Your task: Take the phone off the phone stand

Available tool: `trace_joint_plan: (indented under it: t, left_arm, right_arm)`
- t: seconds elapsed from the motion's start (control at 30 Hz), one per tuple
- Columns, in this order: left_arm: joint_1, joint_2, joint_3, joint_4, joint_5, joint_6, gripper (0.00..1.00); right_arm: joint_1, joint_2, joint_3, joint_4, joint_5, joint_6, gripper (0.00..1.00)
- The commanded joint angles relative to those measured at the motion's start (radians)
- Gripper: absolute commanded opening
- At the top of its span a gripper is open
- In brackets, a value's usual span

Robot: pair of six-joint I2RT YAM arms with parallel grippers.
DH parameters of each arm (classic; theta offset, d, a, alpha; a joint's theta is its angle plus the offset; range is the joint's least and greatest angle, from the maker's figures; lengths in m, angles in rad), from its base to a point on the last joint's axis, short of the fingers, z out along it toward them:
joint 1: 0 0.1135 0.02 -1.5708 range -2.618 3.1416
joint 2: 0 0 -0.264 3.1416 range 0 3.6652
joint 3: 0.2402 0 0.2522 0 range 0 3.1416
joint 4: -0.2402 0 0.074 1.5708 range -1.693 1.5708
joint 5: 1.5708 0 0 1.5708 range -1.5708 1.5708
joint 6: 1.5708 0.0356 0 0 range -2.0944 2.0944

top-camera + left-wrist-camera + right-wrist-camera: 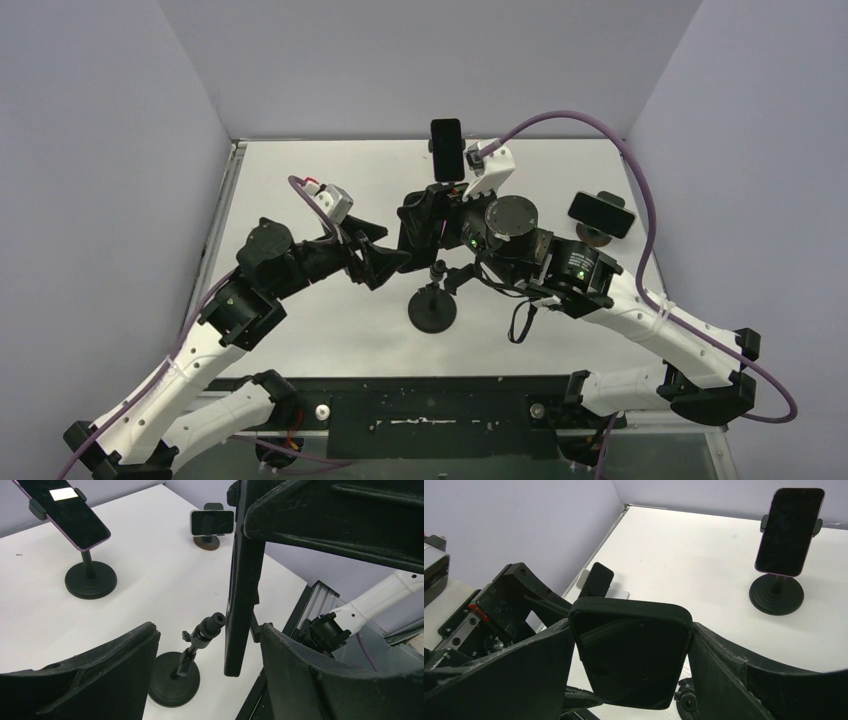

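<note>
My right gripper (631, 630) is shut on the black phone (631, 655), clamping it across its width, and holds it in the air. In the top view the phone (420, 225) hangs above and behind the phone stand (432, 308), a round black base with a bare tilted stem. The left wrist view shows the phone (240, 580) edge-on, apart from the stand (175, 677), whose stem top is empty. A small dark piece sticks out behind the phone's lower edge. My left gripper (210, 630) is open around the phone's lower end, with a wide gap on its left side.
Another phone (447, 148) sits upright on a black stand at the back middle. A third phone (602, 213) lies sideways on a small stand at the right. A dark phone on a silver holder (595, 580) stands near the table's left edge. Grey walls enclose the table.
</note>
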Motion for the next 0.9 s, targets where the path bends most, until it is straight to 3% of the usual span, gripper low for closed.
trace_joint_plan:
  t: [0.0, 0.53, 0.87]
  left_arm:
    - [0.002, 0.012, 0.036, 0.051, 0.055, -0.016, 0.68]
    - [0.003, 0.031, -0.048, 0.203, 0.106, -0.072, 0.45]
    - [0.003, 0.039, -0.059, 0.204, 0.062, -0.057, 0.32]
  right_arm:
    - [-0.001, -0.021, 0.030, 0.114, -0.022, 0.009, 0.00]
    - [-0.006, -0.020, -0.026, 0.176, -0.023, 0.032, 0.00]
    - [-0.006, -0.013, -0.038, 0.168, -0.025, 0.038, 0.00]
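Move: The phone is already off its stand, held upright by the right hand with its middle about 2 cm below and 1 cm ahead of that hand. From the left hand the phone's middle is roughly 4 cm to the right, 2 cm ahead and 4 cm higher, so its lower end faces the open fingers. The empty phone stand is about 8 cm right of the left hand, 3 cm ahead and over 20 cm below; the far phone stands some 30 cm ahead, 11 cm right and 17 cm lower. The phone's free lower end is brought between the left fingers: the left hand eases about 2 cm to the right, turning some 5 degrees clockwise, while its wide-open fingers close to about half their gap around the phone's two faces. The right hand keeps its grip and carries the phone about 1 cm left to meet them. The left fingers don't yet clamp it. ##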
